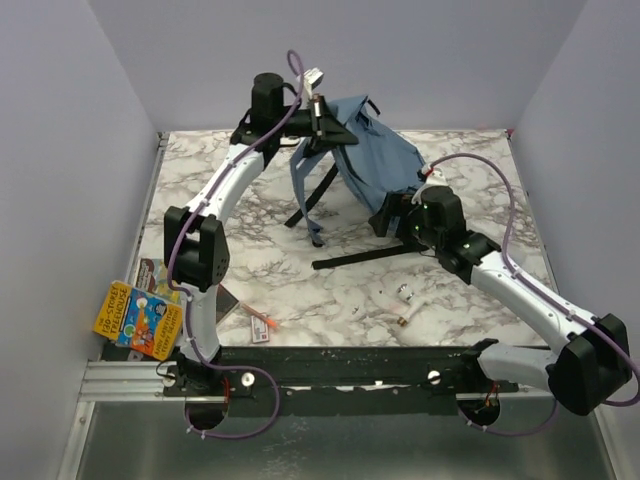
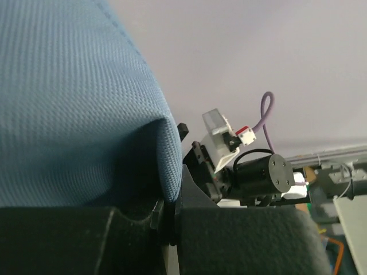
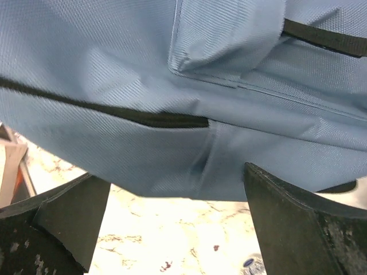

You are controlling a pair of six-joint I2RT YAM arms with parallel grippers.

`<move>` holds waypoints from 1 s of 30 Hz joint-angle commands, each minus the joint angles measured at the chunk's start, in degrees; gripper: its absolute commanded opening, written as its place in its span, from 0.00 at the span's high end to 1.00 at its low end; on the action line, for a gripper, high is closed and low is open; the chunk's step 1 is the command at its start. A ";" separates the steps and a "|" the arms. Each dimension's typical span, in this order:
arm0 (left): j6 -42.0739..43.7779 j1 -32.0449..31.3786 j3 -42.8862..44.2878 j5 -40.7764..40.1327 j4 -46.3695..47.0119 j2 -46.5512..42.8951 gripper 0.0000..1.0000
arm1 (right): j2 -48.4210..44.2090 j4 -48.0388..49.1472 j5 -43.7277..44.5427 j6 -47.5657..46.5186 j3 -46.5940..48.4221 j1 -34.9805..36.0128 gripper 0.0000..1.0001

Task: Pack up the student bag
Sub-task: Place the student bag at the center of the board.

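Observation:
The student bag [image 1: 372,158], soft dusty-blue fabric, is lifted at the back of the marble table, its blue shoulder straps [image 1: 305,195] hanging down. My left gripper [image 1: 326,124] is shut on the bag's top edge. In the left wrist view a fold of the blue fabric [image 2: 80,109] is pinched where the left gripper [image 2: 170,201] closes. My right gripper [image 1: 386,214] stands open at the bag's lower right side. In the right wrist view the bag [image 3: 172,86] fills the upper frame, and the right gripper [image 3: 175,186] has its fingers [image 3: 289,217] wide apart just below the fabric, holding nothing.
A black webbing strap [image 1: 362,258] trails from the bag across the table [image 1: 480,170]. A colourful book [image 1: 136,319] lies at the near left edge. An orange pen [image 1: 262,320] and small white items [image 1: 406,296] lie near the front. Walls close in on three sides.

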 commanded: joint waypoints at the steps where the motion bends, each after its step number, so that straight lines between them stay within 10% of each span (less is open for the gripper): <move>1: 5.23 8.85 -7.84 7.25 -6.76 -3.04 1.00 | 4.58 10.07 -10.78 -2.08 -1.74 0.05 0.00; 8: 30.36 13.26 1.06 -7.54 -49.01 2.91 1.00 | 14.13 9.52 -9.65 -0.94 4.00 0.06 0.00; 16: 31.08 16.25 -8.49 -28.00 -50.13 -5.28 0.32 | 19.73 7.23 -10.74 3.09 8.90 -0.01 0.02; 21: 26.49 14.72 -16.13 -42.82 -47.91 -13.04 0.24 | 20.57 6.60 -7.84 5.03 9.88 0.05 0.02; 30: 17.56 12.91 -25.18 -37.38 -40.84 -20.37 0.27 | 27.41 5.83 -10.03 9.85 16.31 -0.04 0.32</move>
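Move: The left hand already pinches the student bag's raised left edge about 30 cm over the board. The bag's middle hangs some 9 cm to its right, 4 cm ahead and 17 cm below, and the open marble where that edge goes lies about 16 cm left, 3 cm ahead and 28 cm down. The blue shoulder strap hangs 10 cm left and 4 cm back. From the open right hand the bag's middle is 14 cm ahead, 4 cm left, slightly below; the black strap is 5 cm left, 2 cm back, 15 cm down. Keeping its pinch at first, the left hand drags the bag's edge left and down towards the open marble, opens partway there and lets go. In all it travels about 20 cm left and nearly as far down, tipping its fingers from level rightward to steeply downward, then rises a few centimetres. The open right hand dips and moves left and forward over the bag, starting to close at the end. ##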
